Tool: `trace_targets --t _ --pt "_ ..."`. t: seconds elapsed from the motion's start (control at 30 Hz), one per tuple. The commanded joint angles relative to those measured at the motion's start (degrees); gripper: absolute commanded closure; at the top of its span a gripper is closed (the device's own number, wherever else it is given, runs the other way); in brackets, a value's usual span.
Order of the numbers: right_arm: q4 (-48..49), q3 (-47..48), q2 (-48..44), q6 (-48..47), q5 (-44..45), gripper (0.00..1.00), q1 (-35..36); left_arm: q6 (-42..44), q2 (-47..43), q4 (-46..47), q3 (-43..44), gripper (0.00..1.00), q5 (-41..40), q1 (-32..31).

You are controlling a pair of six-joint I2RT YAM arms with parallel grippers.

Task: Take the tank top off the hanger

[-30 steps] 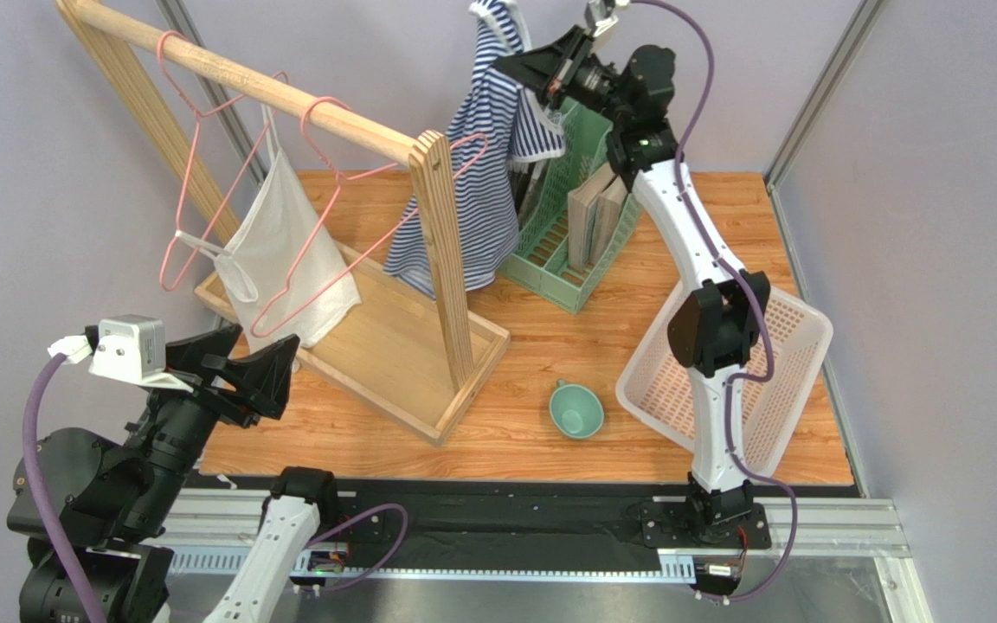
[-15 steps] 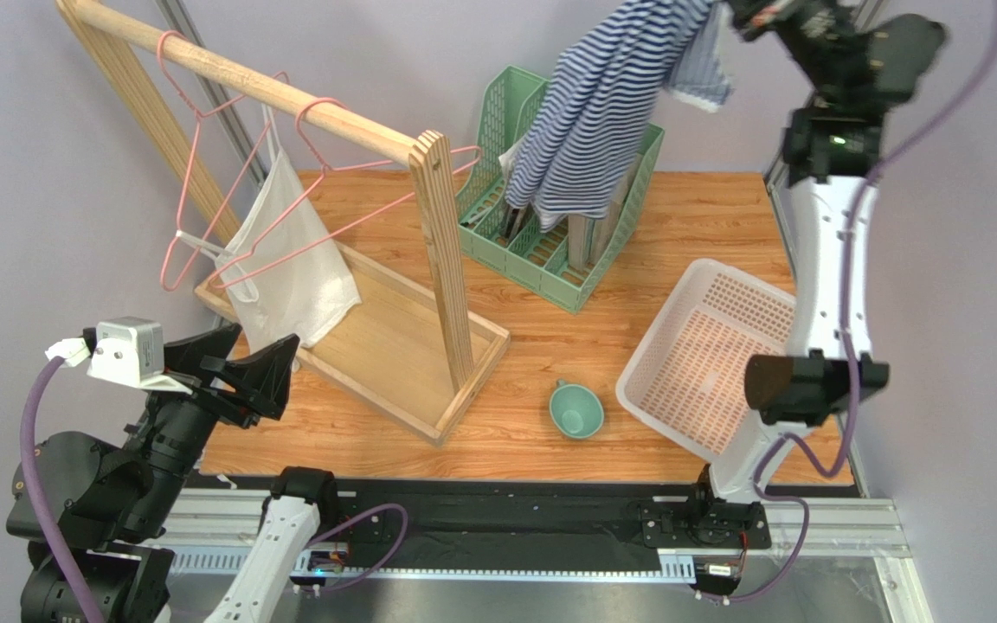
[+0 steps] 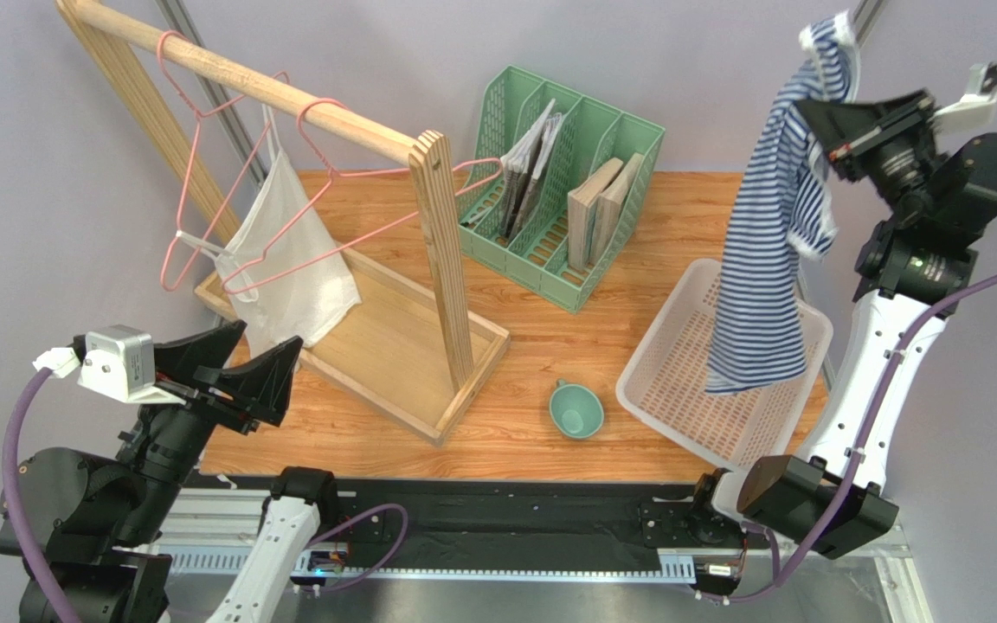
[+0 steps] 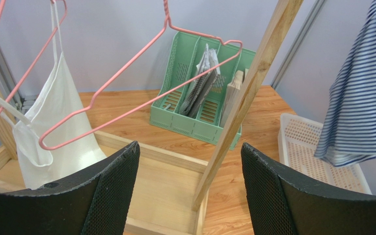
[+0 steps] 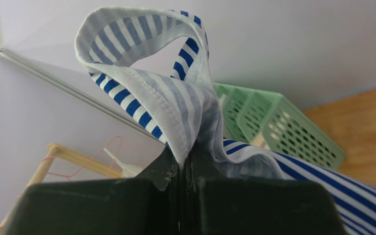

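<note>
My right gripper (image 3: pixel 832 120) is shut on a strap of the blue-and-white striped tank top (image 3: pixel 764 247) and holds it high at the right. The top hangs free, its hem over the white basket (image 3: pixel 673 379). In the right wrist view the strap (image 5: pixel 165 98) is pinched between the closed jaws (image 5: pixel 187 169). An empty pink hanger (image 3: pixel 374 236) hangs on the wooden rack (image 3: pixel 439 234). A white tank top (image 3: pixel 289 253) hangs on the rack by another pink hanger. My left gripper (image 3: pixel 250 370) is open and empty, high at the left, facing the rack (image 4: pixel 244 107).
A green file organizer (image 3: pixel 556 195) with papers stands at the back. A teal bowl (image 3: pixel 577 410) sits on the table near the front. The rack's wooden base tray (image 3: pixel 387 351) takes up the left half. The basket lies tilted at the table's right edge.
My right arm has swung from above the green file organizer to the far right, carrying the striped tank top over the basket. The left arm has barely moved.
</note>
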Motion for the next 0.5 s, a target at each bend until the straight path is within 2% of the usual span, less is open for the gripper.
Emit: trace_targets --t 0.0,0.2,0.33,0.47 --pt "-6.5 -10.74 -3.42 -11.19 4.0 1.0 -0.45 -0.38 -1.12 1.31 1.05 0.19 1.46 0.35" --pt "-14.05 -22.7 -8.78 -19.89 13.14 1.0 -0.36 -0.12 -2.08 1.57 0.09 0.2 2.25 0.35" --pt "-17.3 -31.66 -12.38 -20.25 20.95 1.0 -0.36 -0.38 -2.96 2.62 -1.06 0.2 3.3 0.35" --pt "-26.33 -38.08 -14.67 -18.94 33.85 1.0 -0.45 0.05 -3.58 3.06 -2.11 0.19 3.83 0.35"
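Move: The laundry basket that the right hand takes the tank top to lies nearly straight below sideways, its middle about 12 cm back towards the base and roughly 50 cm lower. From that hand the green rack stands some 14 cm ahead, 20 cm left and 43 cm down, and the green mug about 20 cm back, 20 cm left and 50 cm down. From the idle left hand, the basket is some 14 cm ahead, 52 cm right and 44 cm down. With its shut fingers still pinching the tank top by its upper edge, the right hand swings it swiftly down about 25 cm towards the laundry basket, drifting a few centimetres right and first slightly forward, then back. On the way the wrist tips the fingers down by roughly 35 degrees and turns somewhat clockwise, while the lower part of the cloth comes down onto the basket floor. ##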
